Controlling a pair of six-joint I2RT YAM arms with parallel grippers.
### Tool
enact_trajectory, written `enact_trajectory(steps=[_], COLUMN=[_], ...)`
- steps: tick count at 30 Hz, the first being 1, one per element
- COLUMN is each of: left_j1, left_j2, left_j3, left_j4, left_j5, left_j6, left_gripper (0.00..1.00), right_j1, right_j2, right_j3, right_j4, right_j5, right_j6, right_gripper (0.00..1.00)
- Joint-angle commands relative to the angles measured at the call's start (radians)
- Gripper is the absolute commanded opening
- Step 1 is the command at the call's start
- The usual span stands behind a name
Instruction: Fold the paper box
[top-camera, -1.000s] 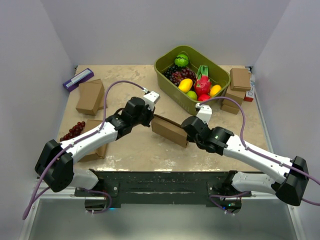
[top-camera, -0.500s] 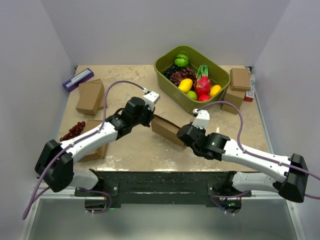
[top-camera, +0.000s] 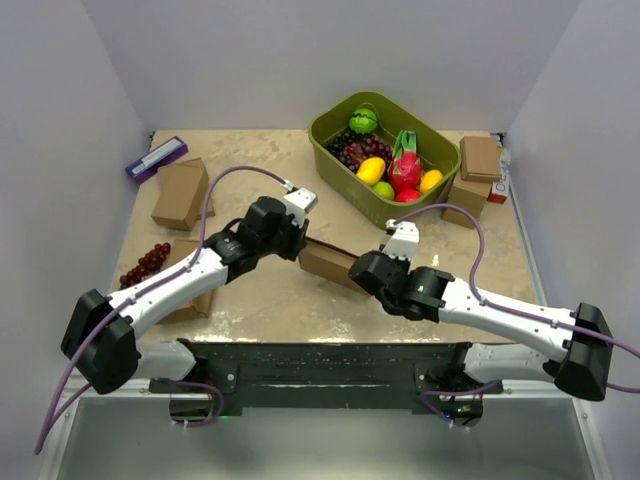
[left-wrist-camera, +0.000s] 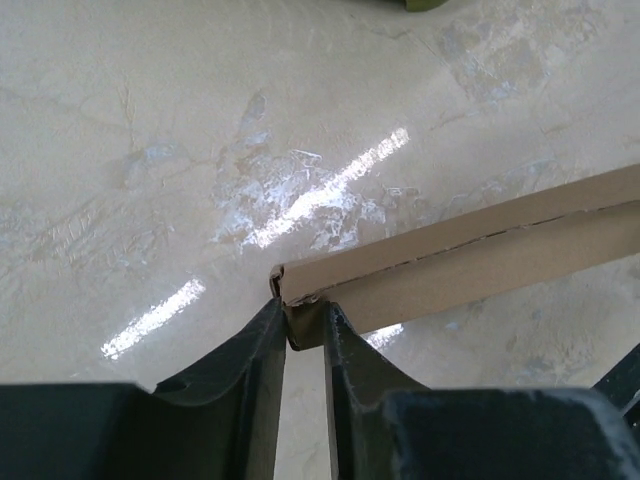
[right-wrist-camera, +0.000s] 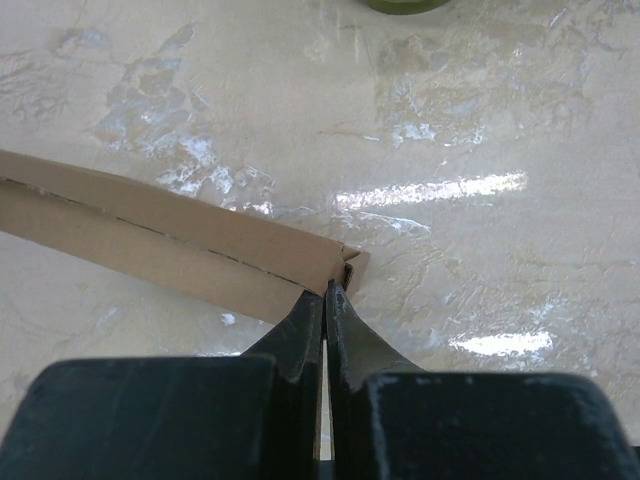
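Note:
The paper box (top-camera: 325, 262) is a flat, folded brown cardboard piece held up off the table between my two arms. My left gripper (top-camera: 298, 243) is at its left end. In the left wrist view the fingers stand slightly apart, astride the corner of the paper box (left-wrist-camera: 480, 250), left gripper (left-wrist-camera: 300, 315). My right gripper (top-camera: 358, 272) is at the right end. In the right wrist view its jaws are pressed together on the thin corner edge of the paper box (right-wrist-camera: 150, 235), right gripper (right-wrist-camera: 327, 288).
An olive-green tub (top-camera: 345, 185) of toy fruit stands at the back right. Small thicker cardboard boxes sit at the left (top-camera: 180, 193) and right (top-camera: 480, 158). A purple box (top-camera: 156, 158) and dark grapes (top-camera: 148, 262) lie on the left side.
The right arm has moved left and nearer, and the box has shifted a little left with it. The left jaws have parted slightly.

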Motion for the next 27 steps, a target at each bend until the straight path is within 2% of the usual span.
enact_trajectory(steps=[1,10,13,18,22,27], left_j1=[-0.024,0.01,0.06,0.169,0.176,0.179], left_j2=[-0.07,-0.15,-0.165,-0.181,-0.166,-0.121], left_j3=[0.02,0.027,0.029,-0.049,-0.105,-0.143], left_j4=[-0.027,-0.093,-0.101,0.035,0.154,0.255], left_j5=[0.116,0.165,0.18,0.224,0.191,0.174], left_j6=[-0.016,-0.056,-0.1,-0.232,-0.338,-0.395], left_gripper=[0.34,0.67,0.73,0.75,0.76,0.77], right_j1=[0.018,0.018,0.018,0.018,0.018,0.018], right_j2=[0.052,0.063,0.06,0.055,0.055,0.058], right_j3=[-0.001,0.005,0.003,-0.006,-0.009,-0.011], right_j4=[-0.017,0.007,0.013,0.026,0.029,0.03], right_j5=[-0.121,-0.135,-0.136,-0.143,-0.143,-0.144], right_j6=[0.064,0.046,0.041,0.035,0.033,0.029], right_gripper=[0.0,0.0,0.0,0.0,0.0,0.0])
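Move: The upright paper box spans the hands. Its middle is about 9 cm to the right of the left hand, 4 cm back and 4 cm lower, and the parting left fingers are at its left end. From the right hand, shut on the right end, the middle is about 9 cm left, 4 cm ahead and 4 cm lower. From the left hand, the green tub is some 24 cm ahead and 20 cm right, and the flat carton 27 cm left and 6 cm back. The left fingers come free of the box's left end, spreading wide as the hand backs off about 3 cm and rises 4. It then swings forward and left, and sinks about 2 cm with the open fingers over that end, rolling some 20 degrees left side down. The right hand keeps its pinch on the right end and carries the box about 2 cm left. ##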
